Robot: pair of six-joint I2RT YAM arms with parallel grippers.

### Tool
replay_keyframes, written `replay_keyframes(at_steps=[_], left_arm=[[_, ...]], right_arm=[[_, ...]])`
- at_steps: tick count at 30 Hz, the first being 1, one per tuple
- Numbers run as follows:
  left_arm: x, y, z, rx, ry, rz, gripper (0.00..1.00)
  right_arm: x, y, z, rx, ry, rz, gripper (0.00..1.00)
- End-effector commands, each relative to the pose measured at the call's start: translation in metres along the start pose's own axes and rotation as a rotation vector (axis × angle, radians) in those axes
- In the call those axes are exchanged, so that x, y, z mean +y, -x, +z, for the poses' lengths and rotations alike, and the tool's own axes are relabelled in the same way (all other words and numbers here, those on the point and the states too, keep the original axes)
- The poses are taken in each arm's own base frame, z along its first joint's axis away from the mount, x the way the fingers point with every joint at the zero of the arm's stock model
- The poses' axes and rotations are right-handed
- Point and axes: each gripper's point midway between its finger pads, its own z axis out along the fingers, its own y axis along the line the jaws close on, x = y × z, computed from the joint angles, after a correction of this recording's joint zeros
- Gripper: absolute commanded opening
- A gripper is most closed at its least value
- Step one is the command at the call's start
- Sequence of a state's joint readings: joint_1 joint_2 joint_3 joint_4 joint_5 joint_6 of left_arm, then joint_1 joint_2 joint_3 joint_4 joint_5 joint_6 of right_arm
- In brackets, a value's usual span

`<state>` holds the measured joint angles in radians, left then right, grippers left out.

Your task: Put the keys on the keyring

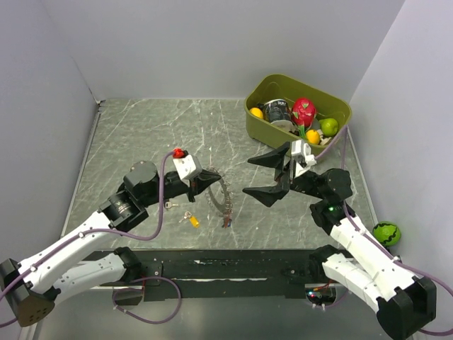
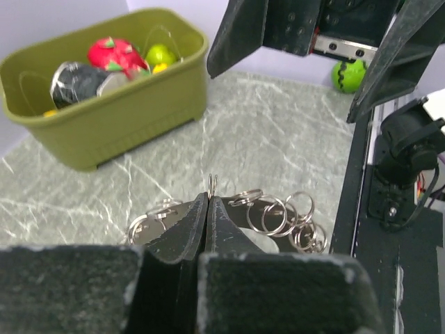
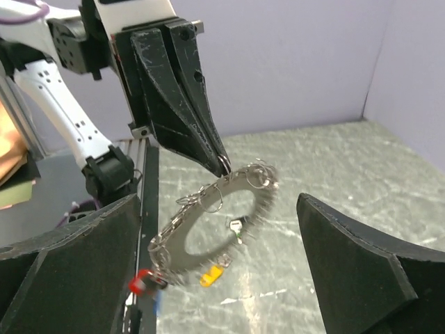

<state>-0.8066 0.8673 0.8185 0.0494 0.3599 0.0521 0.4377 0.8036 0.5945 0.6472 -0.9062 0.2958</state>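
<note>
The keyring point(image 1: 225, 198) is a thin metal ring fringed with many small grey pieces and split rings. It hangs tilted above the table from my left gripper point(image 1: 214, 175), which is shut on its upper edge. In the right wrist view the keyring point(image 3: 182, 240) looks blurred, with a red-capped piece point(image 3: 142, 281) at its low end. Two keys lie on the table: a yellow-capped one point(image 1: 192, 220) point(image 3: 211, 276) and a small silver one point(image 1: 170, 205) point(image 3: 236, 226). My right gripper point(image 1: 248, 177) stands open just right of the ring, apart from it. In the left wrist view the split rings point(image 2: 278, 212) show past the shut fingers.
An olive bin point(image 1: 340, 106) holding toy fruit and a can stands at the back right. A green striped ball point(image 1: 386, 233) lies beyond the table's right edge. Grey walls close in the left, back and right sides.
</note>
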Motion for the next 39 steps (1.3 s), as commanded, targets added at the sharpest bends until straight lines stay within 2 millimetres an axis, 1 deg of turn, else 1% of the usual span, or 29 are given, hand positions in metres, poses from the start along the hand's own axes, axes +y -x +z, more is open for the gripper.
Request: replay_keyframes(at_steps=[1,4,8,11,12,13,14,15,16,18,19,21,22,23,24,25,26,27,29,30,31,32,33,34,35,36,37,38,39], left_arm=[[0.001,0.009,0.001,0.0,-0.002,0.014,0.01],[0.0,0.002,0.003,0.009,-0.001,-0.009,0.01],[0.007,-0.005,0.004,0.002,0.045,-0.043,0.01],[0.024,-0.011,0.005,0.005,0.113,-0.102,0.01],[0.037,-0.012,0.003,0.002,0.143,-0.116,0.01],[0.035,-0.018,0.005,0.015,0.099,-0.15,0.01],[0.04,-0.02,0.005,0.015,0.102,-0.17,0.01],[0.053,-0.027,0.006,0.029,0.127,-0.196,0.01],[0.056,-0.029,0.007,0.025,0.128,-0.225,0.01],[0.076,-0.038,0.006,0.044,0.19,-0.275,0.01],[0.08,-0.041,0.006,0.046,0.194,-0.294,0.01],[0.103,-0.047,0.001,0.048,0.285,-0.336,0.01],[0.109,-0.048,-0.001,0.043,0.308,-0.368,0.01],[0.119,-0.048,-0.006,0.036,0.356,-0.39,0.01],[0.132,-0.047,-0.013,0.026,0.398,-0.41,0.01],[0.138,-0.043,-0.018,0.011,0.424,-0.435,0.01],[0.145,-0.044,-0.023,0.009,0.453,-0.453,0.01],[0.156,-0.041,-0.034,-0.007,0.499,-0.461,0.01],[0.168,-0.034,-0.047,-0.032,0.555,-0.484,0.01],[0.178,-0.032,-0.061,-0.041,0.604,-0.495,0.01],[0.184,-0.026,-0.068,-0.059,0.634,-0.52,0.01],[0.188,-0.023,-0.075,-0.069,0.66,-0.528,0.01],[0.197,-0.022,-0.09,-0.08,0.719,-0.551,0.01],[0.203,-0.014,-0.099,-0.101,0.752,-0.554,0.01],[0.208,-0.01,-0.107,-0.12,0.784,-0.557,0.01],[0.214,-0.015,-0.121,-0.112,0.838,-0.59,0.01],[0.219,-0.009,-0.128,-0.129,0.87,-0.594,0.01],[0.222,-0.007,-0.135,-0.136,0.896,-0.601,0.01],[0.226,-0.004,-0.143,-0.145,0.925,-0.608,0.01]], right_arm=[[-0.004,0.004,0.001,0.019,-0.007,-0.027,1.0],[-0.01,-0.011,0.001,0.066,-0.018,0.006,1.0],[-0.016,-0.032,-0.004,0.11,-0.064,0.05,1.0],[-0.021,-0.046,-0.009,0.154,-0.106,0.1,1.0],[-0.021,-0.05,-0.01,0.161,-0.108,0.108,1.0],[-0.021,-0.058,-0.013,0.176,-0.117,0.123,1.0],[-0.022,-0.063,-0.014,0.182,-0.134,0.131,1.0],[-0.023,-0.068,-0.015,0.196,-0.141,0.14,1.0],[-0.023,-0.078,-0.018,0.229,-0.153,0.166,1.0],[-0.024,-0.086,-0.019,0.258,-0.178,0.183,1.0],[-0.025,-0.091,-0.02,0.274,-0.189,0.186,1.0],[-0.025,-0.104,-0.019,0.314,-0.22,0.213,1.0],[-0.027,-0.11,-0.017,0.336,-0.227,0.224,1.0],[-0.024,-0.119,-0.017,0.369,-0.235,0.245,1.0],[-0.031,-0.124,-0.015,0.391,-0.283,0.246,1.0],[-0.025,-0.13,-0.005,0.426,-0.255,0.245,1.0],[-0.025,-0.136,-0.003,0.454,-0.272,0.247,1.0],[-0.025,-0.144,-0.001,0.485,-0.289,0.25,1.0],[-0.025,-0.161,0.012,0.549,-0.306,0.257,1.0],[-0.023,-0.169,0.014,0.589,-0.311,0.271,0.99],[-0.03,-0.176,0.023,0.616,-0.338,0.271,0.99],[-0.023,-0.18,0.032,0.633,-0.319,0.266,0.98],[-0.022,-0.189,0.033,0.674,-0.333,0.272,0.98],[-0.026,-0.2,0.039,0.714,-0.355,0.276,0.97],[-0.017,-0.207,0.046,0.742,-0.339,0.273,0.96],[-0.019,-0.201,0.06,0.734,-0.339,0.268,0.96],[-0.017,-0.22,0.062,0.792,-0.349,0.288,0.95],[-0.013,-0.225,0.07,0.804,-0.349,0.282,0.95],[-0.013,-0.218,0.086,0.788,-0.345,0.278,0.93]])
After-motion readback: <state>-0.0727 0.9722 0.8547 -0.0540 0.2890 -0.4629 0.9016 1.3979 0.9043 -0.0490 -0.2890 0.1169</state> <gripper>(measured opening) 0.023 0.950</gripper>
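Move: For the open right hand, the yellow-tagged key lies about 17 cm to the left, 5 cm ahead and some 34 cm below. From that hand, the black key is about 24 cm left and 10 cm ahead, also on the table, while the held keyring hangs about 8 cm left, 2 cm back and 8 cm lower. From the left hand, the yellow-tagged key is about 8 cm left, 4 cm ahead and 31 cm down; the black key is 16 cm left and 9 cm ahead. Still pinching the keyring by its edge, the left hand dips, then sweeps it left and forward, nearly 20 cm left and 15 forward, rising slightly at the end while turning counter-clockwise and tipping down. The empty right hand stays wide open and sinks about 20 cm, first nearly straight, then also leftward some 10 cm towards the yellow-tagged key, its fingers tipping down. ##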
